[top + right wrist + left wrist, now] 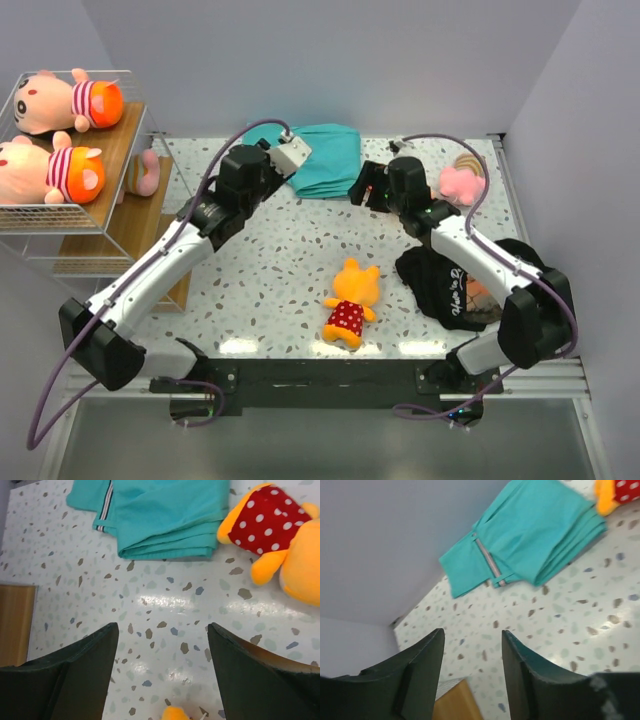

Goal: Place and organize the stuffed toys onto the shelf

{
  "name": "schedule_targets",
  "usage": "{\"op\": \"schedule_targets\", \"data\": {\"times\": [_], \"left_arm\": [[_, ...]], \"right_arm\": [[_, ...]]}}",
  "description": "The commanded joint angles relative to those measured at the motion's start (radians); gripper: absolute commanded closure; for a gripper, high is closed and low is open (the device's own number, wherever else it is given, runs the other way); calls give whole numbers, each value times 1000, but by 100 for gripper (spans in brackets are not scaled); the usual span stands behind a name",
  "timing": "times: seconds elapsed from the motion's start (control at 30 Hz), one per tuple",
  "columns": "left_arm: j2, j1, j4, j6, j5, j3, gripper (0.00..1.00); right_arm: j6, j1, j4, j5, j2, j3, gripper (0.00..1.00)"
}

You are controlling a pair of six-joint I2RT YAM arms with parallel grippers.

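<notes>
Two pink dolls in striped shirts (60, 100) (50, 172) lie in the top wire tier of the shelf (135, 230), and a third pink toy (143, 172) sits on the tier below. The orange toy in a red dotted dress (350, 305) (270, 520) lies on the table front centre. Another pink toy (460, 182) rests at the back right. My left gripper (290, 160) (472, 631) hangs open and empty above the table by the teal cloth. Across the cloth from it, my right gripper (365, 185) (162, 625) is also open and empty.
A folded teal cloth (325, 155) (535, 535) (160, 515) lies at the back centre. A black garment with white lettering (450, 285) is heaped at the front right, with a peach patch at its right edge. Walls close the back and both sides.
</notes>
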Motion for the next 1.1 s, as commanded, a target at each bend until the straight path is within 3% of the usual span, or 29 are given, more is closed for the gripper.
{"op": "schedule_targets", "data": {"times": [0.0, 0.03, 0.07, 0.1, 0.2, 0.3, 0.37, 0.5, 0.73, 0.9, 1.07], "left_arm": [[-124, -4, 54, -142, 316, -59, 30], [-139, -4, 70, -162, 354, -79, 21], [-156, -4, 109, -174, 383, -121, 2], [-187, -4, 128, -182, 400, -144, 0], [-238, -4, 186, -205, 452, -230, 0], [-299, -4, 267, -239, 451, -326, 0], [-333, -4, 326, -337, 408, -389, 0], [-345, -4, 354, -475, 388, -408, 0], [-350, -4, 304, -463, 495, -408, 0], [-367, -4, 320, -475, 505, -431, 0], [-376, -4, 309, -478, 501, -429, 0]], "right_arm": [[-124, 0, -111, 226, 73, 158, 23], [-150, -3, -146, 295, 90, 187, 22], [-176, -4, -169, 334, 110, 221, 22], [-219, -9, -195, 372, 163, 294, 20], [-279, -30, -278, 541, 260, 409, 20], [-320, -60, -305, 624, 317, 454, 20], [-331, -96, -306, 644, 335, 464, 20], [-313, -184, -331, 627, 397, 499, 21], [-333, -287, -393, 688, 561, 664, 21], [-273, -403, -484, 607, 665, 857, 23], [-201, -462, -548, 494, 725, 924, 22]]}}
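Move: Some 20 cm ahead of the right hand, 34 cm to its right and 15 cm lower lies the pink toy. Nearer is the far yellow toy, about 17 cm ahead, 12 cm right and 16 cm below that hand, while the black cloth lies 12 cm back, 31 cm right and 20 cm down. From the left hand the near yellow toy is roughly 19 cm back, 27 cm right and 27 cm below; the teal cloth, 27 cm ahead, 13 cm right and 30 cm down. Sweeping past the far yellow toy to the pink one, the open right hand goes about 28 cm right and 15 cm forward, sinking late by some 5 cm, while it turns clockwise and its left side rolls down. The left hand opens from half to full and draws back some 9 cm and 6 cm right, away from the shelf and towards the near yellow toy, its left side rolling down. ##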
